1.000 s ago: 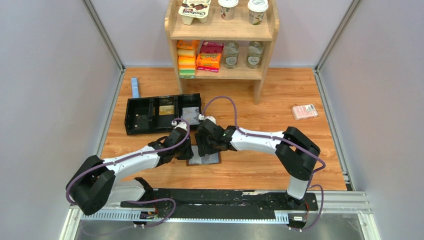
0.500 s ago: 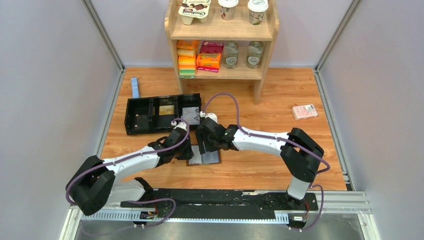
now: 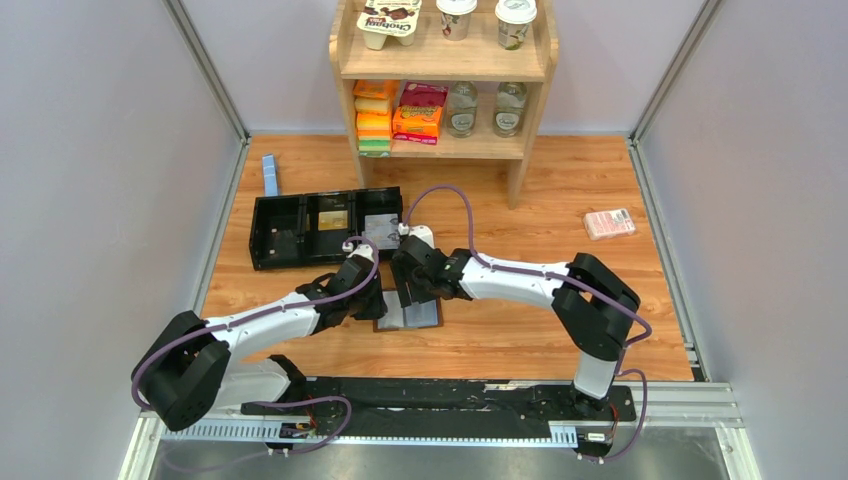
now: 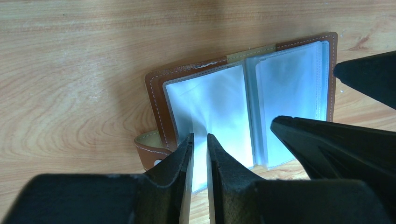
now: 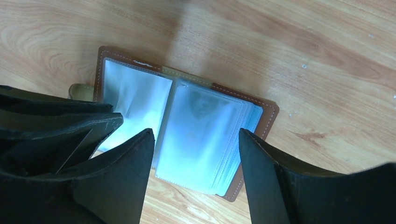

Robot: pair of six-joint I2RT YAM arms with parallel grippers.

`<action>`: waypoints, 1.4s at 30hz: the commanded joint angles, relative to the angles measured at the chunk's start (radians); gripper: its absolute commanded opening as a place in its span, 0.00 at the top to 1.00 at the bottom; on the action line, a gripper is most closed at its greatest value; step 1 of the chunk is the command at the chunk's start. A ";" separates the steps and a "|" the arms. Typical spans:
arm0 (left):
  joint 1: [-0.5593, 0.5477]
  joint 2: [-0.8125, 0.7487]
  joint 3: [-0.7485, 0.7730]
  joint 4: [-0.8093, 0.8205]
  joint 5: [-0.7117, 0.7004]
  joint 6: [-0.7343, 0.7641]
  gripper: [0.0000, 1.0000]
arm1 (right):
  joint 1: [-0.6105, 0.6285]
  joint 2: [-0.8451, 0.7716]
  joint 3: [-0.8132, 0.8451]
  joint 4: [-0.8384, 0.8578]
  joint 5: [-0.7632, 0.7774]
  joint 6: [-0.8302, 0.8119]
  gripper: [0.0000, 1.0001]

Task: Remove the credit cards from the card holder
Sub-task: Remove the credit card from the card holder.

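Note:
The card holder (image 3: 420, 317) lies open on the wood table, brown edging around pale clear sleeves (image 5: 205, 126). My left gripper (image 4: 198, 136) sits on its left half (image 4: 210, 98), jaws a narrow slit apart, and the clear sleeve puckers up toward the tips. My right gripper (image 5: 195, 135) hovers open over the right stack of sleeves, one finger on each side. In the top view both grippers (image 3: 375, 300) (image 3: 410, 292) meet over the holder. A pale grey card (image 3: 381, 228) lies in the black tray's right compartment. I cannot tell whether credit cards remain inside the sleeves.
A long black compartmented tray (image 3: 270, 228) lies just beyond the holder. A narrow blue strip (image 3: 269, 174) is at the far left. A pink-red packet (image 3: 609, 223) rests far right. A wooden shelf (image 3: 520, 160) with goods stands at the back.
My right gripper has opened a little wider and shifted slightly away over the holder. The left gripper and the holder have stayed put.

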 commanded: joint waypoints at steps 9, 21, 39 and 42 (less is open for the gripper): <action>-0.003 0.005 -0.024 -0.038 0.023 -0.006 0.76 | 0.005 0.069 0.052 0.031 -0.051 -0.024 0.32; -0.003 0.000 -0.024 -0.035 0.027 -0.002 0.76 | 0.004 0.003 0.038 0.081 -0.140 -0.022 0.35; -0.003 -0.117 -0.059 -0.053 -0.017 -0.032 0.76 | -0.007 -0.011 -0.022 0.255 -0.365 0.001 0.34; -0.003 -0.203 -0.077 -0.059 -0.040 -0.048 0.76 | -0.010 0.013 -0.022 0.284 -0.405 0.018 0.35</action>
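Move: The clear sleeve page on the card holder's right half lies practically straight below the right hand, about 2 cm down. The holder's left page is some 6 cm to the right hand's left, level with it and equally low; the black tray's middle is about 18 cm ahead and 19 cm left. From the left hand, the right-half page is about 7 cm right, 1 cm ahead and 1 cm down. The sleeve page on the holder's right half is what the right hand works on: the open fingers sink about 2 cm onto it, then sweep left some 5 cm and back 3 cm, rising as they go. One finger pushes the page over towards the left half while the wrist tilts its left side up and turns counter-clockwise, some 20 degrees in all. The left hand stays with nearly shut tips at the left page, then eases about 1.5 cm back and left late on. ##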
